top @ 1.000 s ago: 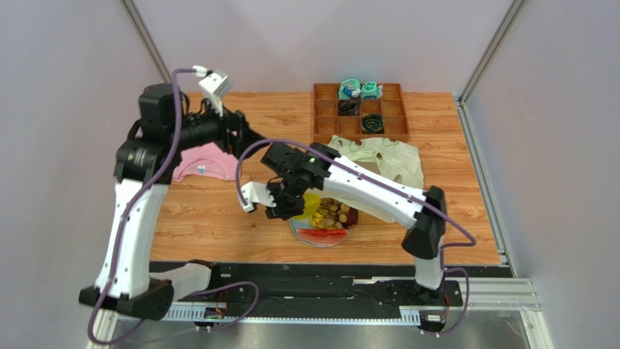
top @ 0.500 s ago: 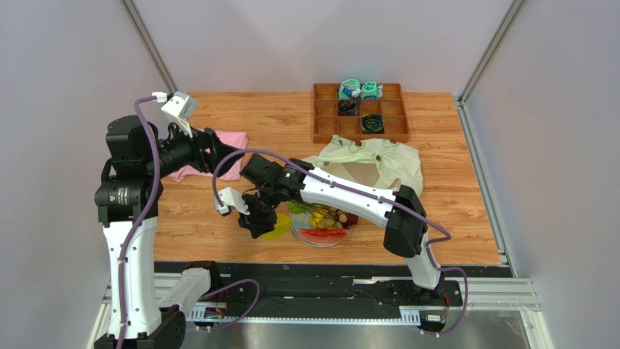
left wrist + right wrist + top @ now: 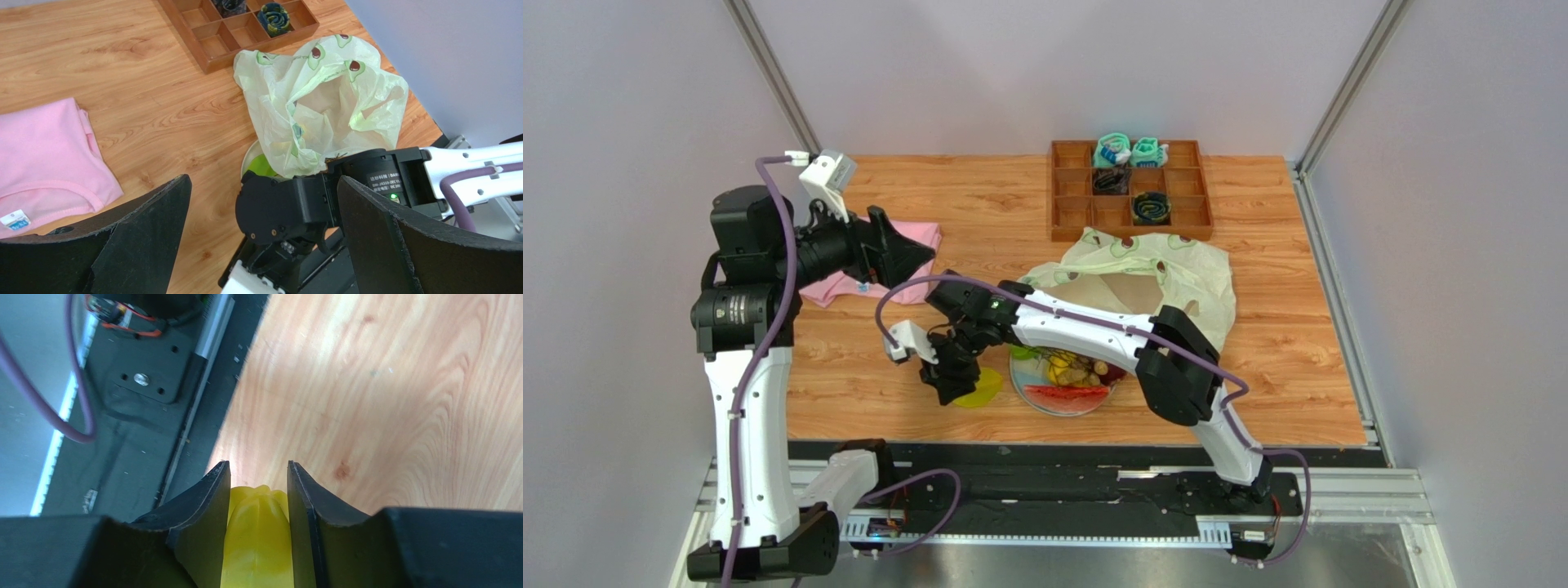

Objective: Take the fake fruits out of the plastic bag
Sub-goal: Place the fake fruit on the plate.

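My right gripper [image 3: 949, 375] is shut on a yellow ribbed fake fruit [image 3: 258, 533], held low over the wood just left of the plate [image 3: 1028, 390]; in the top view that fruit [image 3: 982, 391] shows yellow-green beside the fingers. The plate holds several more fake fruits [image 3: 1078, 368], among them a red slice. The pale yellow-green plastic bag [image 3: 1161, 267] lies crumpled and open-mouthed behind the plate; in the left wrist view the bag [image 3: 319, 101] looks mostly empty. My left gripper [image 3: 913, 252] hangs raised over the left of the table, open, with nothing between its fingers [image 3: 153, 226].
A pink folded cloth [image 3: 49, 159] lies at the left under the left arm. A brown wooden tray [image 3: 1130, 186] with teal and black items stands at the back. The table's front edge and black rail [image 3: 153, 386] are close to the right gripper.
The right gripper carried the yellow fruit from over the plate leftward and down to the table beside it. The left arm swung back to the left, uncovering part of the pink cloth.
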`<state>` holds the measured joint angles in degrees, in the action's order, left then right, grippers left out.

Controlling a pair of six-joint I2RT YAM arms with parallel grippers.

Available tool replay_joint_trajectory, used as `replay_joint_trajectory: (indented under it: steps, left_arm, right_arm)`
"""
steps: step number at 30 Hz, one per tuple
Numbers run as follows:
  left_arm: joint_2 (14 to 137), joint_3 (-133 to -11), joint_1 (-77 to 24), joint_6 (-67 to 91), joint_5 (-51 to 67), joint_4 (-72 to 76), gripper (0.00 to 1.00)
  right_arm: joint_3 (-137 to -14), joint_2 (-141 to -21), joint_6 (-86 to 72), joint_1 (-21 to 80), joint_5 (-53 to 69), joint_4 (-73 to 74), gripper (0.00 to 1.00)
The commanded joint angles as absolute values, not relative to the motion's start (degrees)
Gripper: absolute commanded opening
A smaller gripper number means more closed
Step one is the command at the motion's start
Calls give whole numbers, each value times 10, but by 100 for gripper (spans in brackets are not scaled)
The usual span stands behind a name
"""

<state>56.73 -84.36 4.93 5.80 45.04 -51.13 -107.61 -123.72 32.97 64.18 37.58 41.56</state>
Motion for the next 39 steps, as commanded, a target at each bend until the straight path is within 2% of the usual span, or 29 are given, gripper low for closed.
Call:
replay_joint_trajectory:
  steps: [1, 12, 36, 38, 39]
  left_arm:
    - [569, -846, 53, 58, 475, -503, 97]
    - [582, -838, 53, 68, 499, -491, 96]
    - [567, -825, 52, 88, 526, -471, 96]
    - [566, -825, 53, 90, 528, -469, 95]
    - [566, -824, 52, 90, 528, -469, 95]
  right_arm:
    - [-1060, -1252, 328, 611, 374, 379, 0]
    - [-1041, -1247, 346, 591, 341, 435, 0]
    - [-969, -1213, 300, 588, 240, 418, 0]
    - [-968, -1213, 298, 589, 241, 416, 1]
    - [-968, -1213, 294, 588, 240, 415, 4]
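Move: The right hand still pinches the yellow-green fruit. From it, the plate's middle lies about 20 cm to the right, 6 cm ahead and 10 cm below. On the plate, the green fruit lies some 11 cm to the hand's right and 9 cm ahead, and the watermelon slice about 20 cm right and 2 cm ahead, both 8 to 9 cm below. From the left hand, the plate is roughly level, 20 cm right and 37 cm below. The pinch on the yellow-green fruit ends at the plate's left rim: near the bottom of the descent the right fingers snap fully shut, the fruit no longer between their pads. Before that the hand sinks about 8 cm in all while going right some 7 cm towards the plate, with 5 cm forward mostly early on. The wrist turns around 20 degrees, tipping the fingers steeper and swinging clockwise. ##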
